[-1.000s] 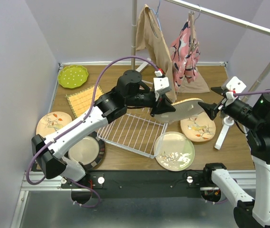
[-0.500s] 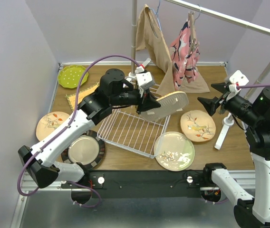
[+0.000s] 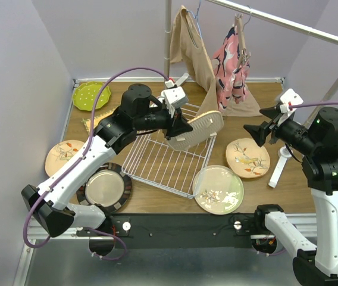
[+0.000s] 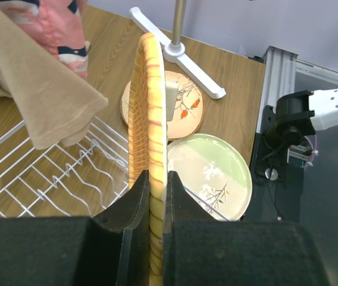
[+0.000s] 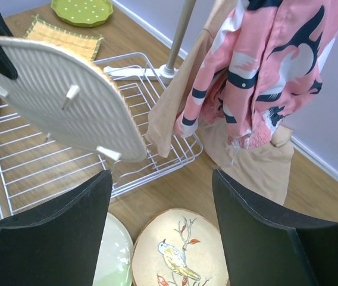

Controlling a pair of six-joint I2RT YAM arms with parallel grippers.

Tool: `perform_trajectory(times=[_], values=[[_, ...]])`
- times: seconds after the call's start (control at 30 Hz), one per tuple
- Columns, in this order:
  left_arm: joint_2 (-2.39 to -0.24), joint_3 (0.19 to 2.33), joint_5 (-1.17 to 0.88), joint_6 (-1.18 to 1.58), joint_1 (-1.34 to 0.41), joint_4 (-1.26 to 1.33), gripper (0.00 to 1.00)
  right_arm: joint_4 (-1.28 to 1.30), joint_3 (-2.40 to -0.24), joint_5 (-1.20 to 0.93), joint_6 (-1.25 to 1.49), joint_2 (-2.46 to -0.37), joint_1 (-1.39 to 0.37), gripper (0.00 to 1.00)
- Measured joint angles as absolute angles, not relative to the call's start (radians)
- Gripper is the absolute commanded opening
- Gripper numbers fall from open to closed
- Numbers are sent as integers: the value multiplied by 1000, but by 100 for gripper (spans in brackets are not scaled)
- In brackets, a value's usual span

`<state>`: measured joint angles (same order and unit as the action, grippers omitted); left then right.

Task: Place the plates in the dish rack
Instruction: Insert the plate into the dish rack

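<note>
My left gripper (image 3: 178,126) is shut on the rim of a cream plate (image 3: 197,130) with a ribbed underside. It holds the plate on edge above the far right part of the white wire dish rack (image 3: 163,164). In the left wrist view the jaws (image 4: 155,179) clamp the plate's rim (image 4: 150,107). My right gripper (image 3: 257,134) is open and empty, above a tan bird plate (image 3: 247,157). A pale-green floral plate (image 3: 218,189), a dark-rimmed silvery plate (image 3: 105,187), a tan floral plate (image 3: 63,155) and a lime dotted plate (image 3: 90,95) lie on the table.
A clothes rail stand (image 3: 282,158) stands at the right, with tan and pink garments (image 3: 228,65) hanging close over the rack's far corner. A woven mat (image 3: 88,123) lies at the back left, mostly under my left arm. Walls close in the left and back.
My left arm has swung left and back with the cream plate, from near the right gripper to over the rack's far right. My right gripper has shifted slightly left, open.
</note>
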<state>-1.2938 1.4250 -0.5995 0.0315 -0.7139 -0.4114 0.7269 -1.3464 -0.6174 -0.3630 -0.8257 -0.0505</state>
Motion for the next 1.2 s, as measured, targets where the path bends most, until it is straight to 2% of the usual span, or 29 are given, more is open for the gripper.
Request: perform_trajectory(times=[0.67, 1.2], values=[[-1268, 1436, -480, 73, -615, -464, 0, 726, -1269, -609, -359, -838, -51, 76], [-1330, 1547, -381, 79, -424, -527, 0, 724, -1197, -599, -368, -859, -51, 76]])
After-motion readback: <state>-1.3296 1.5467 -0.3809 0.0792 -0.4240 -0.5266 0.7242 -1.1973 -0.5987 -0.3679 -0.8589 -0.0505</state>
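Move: The left hand already pinches the plate on edge; the dish rack's middle lies about 8 cm ahead, 4 cm left and 30 cm below. From that hand, the green plate is some 11 cm back and 17 cm right, the yellow mat roughly 22 cm ahead and 36 cm left, both about 36 cm below. From the empty right hand, the rack's middle is about 11 cm ahead, 28 cm left, 34 cm below. Left hand carries its plate 15 cm forward-left above the rack, turning 30 degrees counter-clockwise; right sinks 7 cm. ##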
